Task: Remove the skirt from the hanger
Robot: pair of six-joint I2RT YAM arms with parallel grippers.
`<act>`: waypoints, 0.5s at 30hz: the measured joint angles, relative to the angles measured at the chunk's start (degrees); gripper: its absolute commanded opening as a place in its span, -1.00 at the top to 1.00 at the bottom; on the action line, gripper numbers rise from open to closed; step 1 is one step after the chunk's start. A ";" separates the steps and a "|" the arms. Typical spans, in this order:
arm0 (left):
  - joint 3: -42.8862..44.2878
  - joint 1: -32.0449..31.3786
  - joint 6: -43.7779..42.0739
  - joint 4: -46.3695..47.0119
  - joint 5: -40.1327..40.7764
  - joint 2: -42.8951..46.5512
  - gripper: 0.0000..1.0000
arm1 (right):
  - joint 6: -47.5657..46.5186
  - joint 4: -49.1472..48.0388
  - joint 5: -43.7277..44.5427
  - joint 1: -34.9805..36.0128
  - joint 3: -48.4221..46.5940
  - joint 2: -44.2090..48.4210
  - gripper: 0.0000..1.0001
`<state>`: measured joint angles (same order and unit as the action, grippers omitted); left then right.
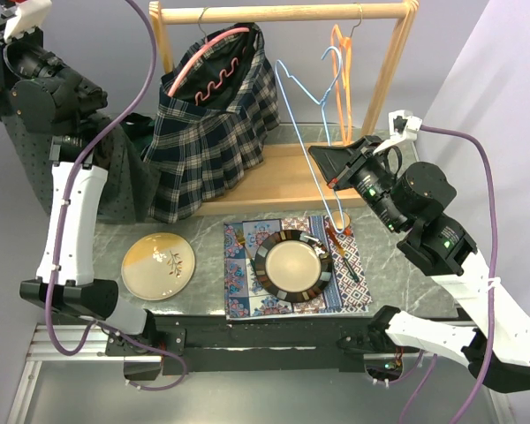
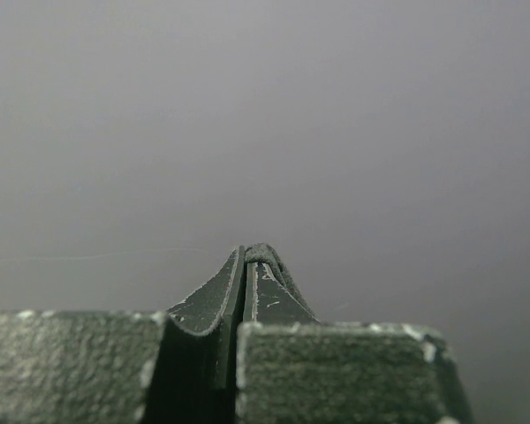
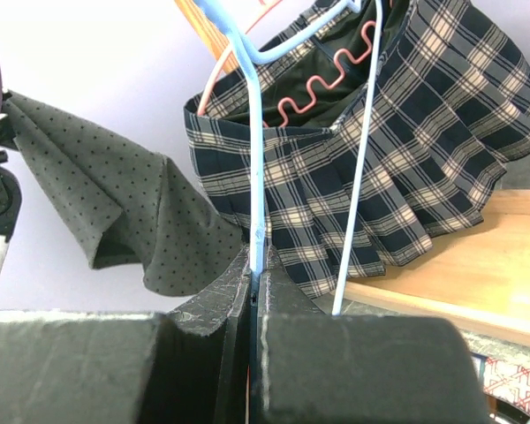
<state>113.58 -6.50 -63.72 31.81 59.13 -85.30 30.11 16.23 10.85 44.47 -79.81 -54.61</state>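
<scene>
A grey dotted skirt (image 1: 128, 181) (image 3: 115, 194) hangs from my left gripper at the left, behind my left arm. My left gripper (image 2: 247, 252) is raised at the far left, facing the bare wall. Its jaws are shut, with a thin ridge of dark cloth at the tips. My right gripper (image 1: 318, 155) (image 3: 256, 256) is shut on one shoulder arm of an empty blue hanger (image 1: 300, 106) (image 3: 256, 159), which stands tilted in front of the rack. A plaid skirt (image 1: 208, 141) (image 3: 406, 141) hangs on a pink hanger (image 1: 214, 44) on the rail.
The wooden rack (image 1: 283, 12) spans the back, with an orange hanger (image 1: 343, 79) on its rail and a wooden base (image 1: 283, 177) below. A beige plate (image 1: 158, 265) and a dark-rimmed plate (image 1: 291, 265) on a patterned placemat (image 1: 247, 296) lie near the front.
</scene>
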 measured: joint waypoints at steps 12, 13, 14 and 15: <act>-0.04 -0.02 1.97 -2.75 1.77 6.54 0.98 | 0.48 0.02 -0.81 0.00 0.00 0.37 1.00; -0.17 -0.02 1.92 -2.40 1.77 7.10 0.99 | 0.48 0.04 -0.81 0.00 0.00 0.42 1.00; -0.61 -0.02 1.62 -1.68 1.77 7.74 0.98 | 0.48 0.04 -0.83 0.00 0.00 0.48 1.00; -1.07 -0.02 1.36 -0.98 1.86 8.15 0.98 | 0.50 0.04 -0.83 0.00 0.00 0.50 1.00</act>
<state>112.51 -6.52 -62.37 30.83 60.99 -77.14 30.61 16.27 10.02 44.47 -79.81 -54.11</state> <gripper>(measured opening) 0.024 0.032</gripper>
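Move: The green skirt, folded in the clear box, lies about 20 cm ahead of the left hand, 6 cm to its right and some 58 cm below. The plaid skirt on the rack hangs roughly 18 cm ahead, 40 cm to the right and 30 cm down, while the yellow plate is about 7 cm back, 18 cm right and 62 cm below. From the right hand, the green skirt is some 26 cm ahead, 61 cm left and 43 cm below. Still pinching the grey dotted skirt, free of its hanger, the left hand draws it back towards the robot by about 7 cm, gathering speed, away from the rack, with a slight rise of 2 cm late on and a small wrist tilt. The right hand keeps its grip on the empty blue hanger and all but stays put. ##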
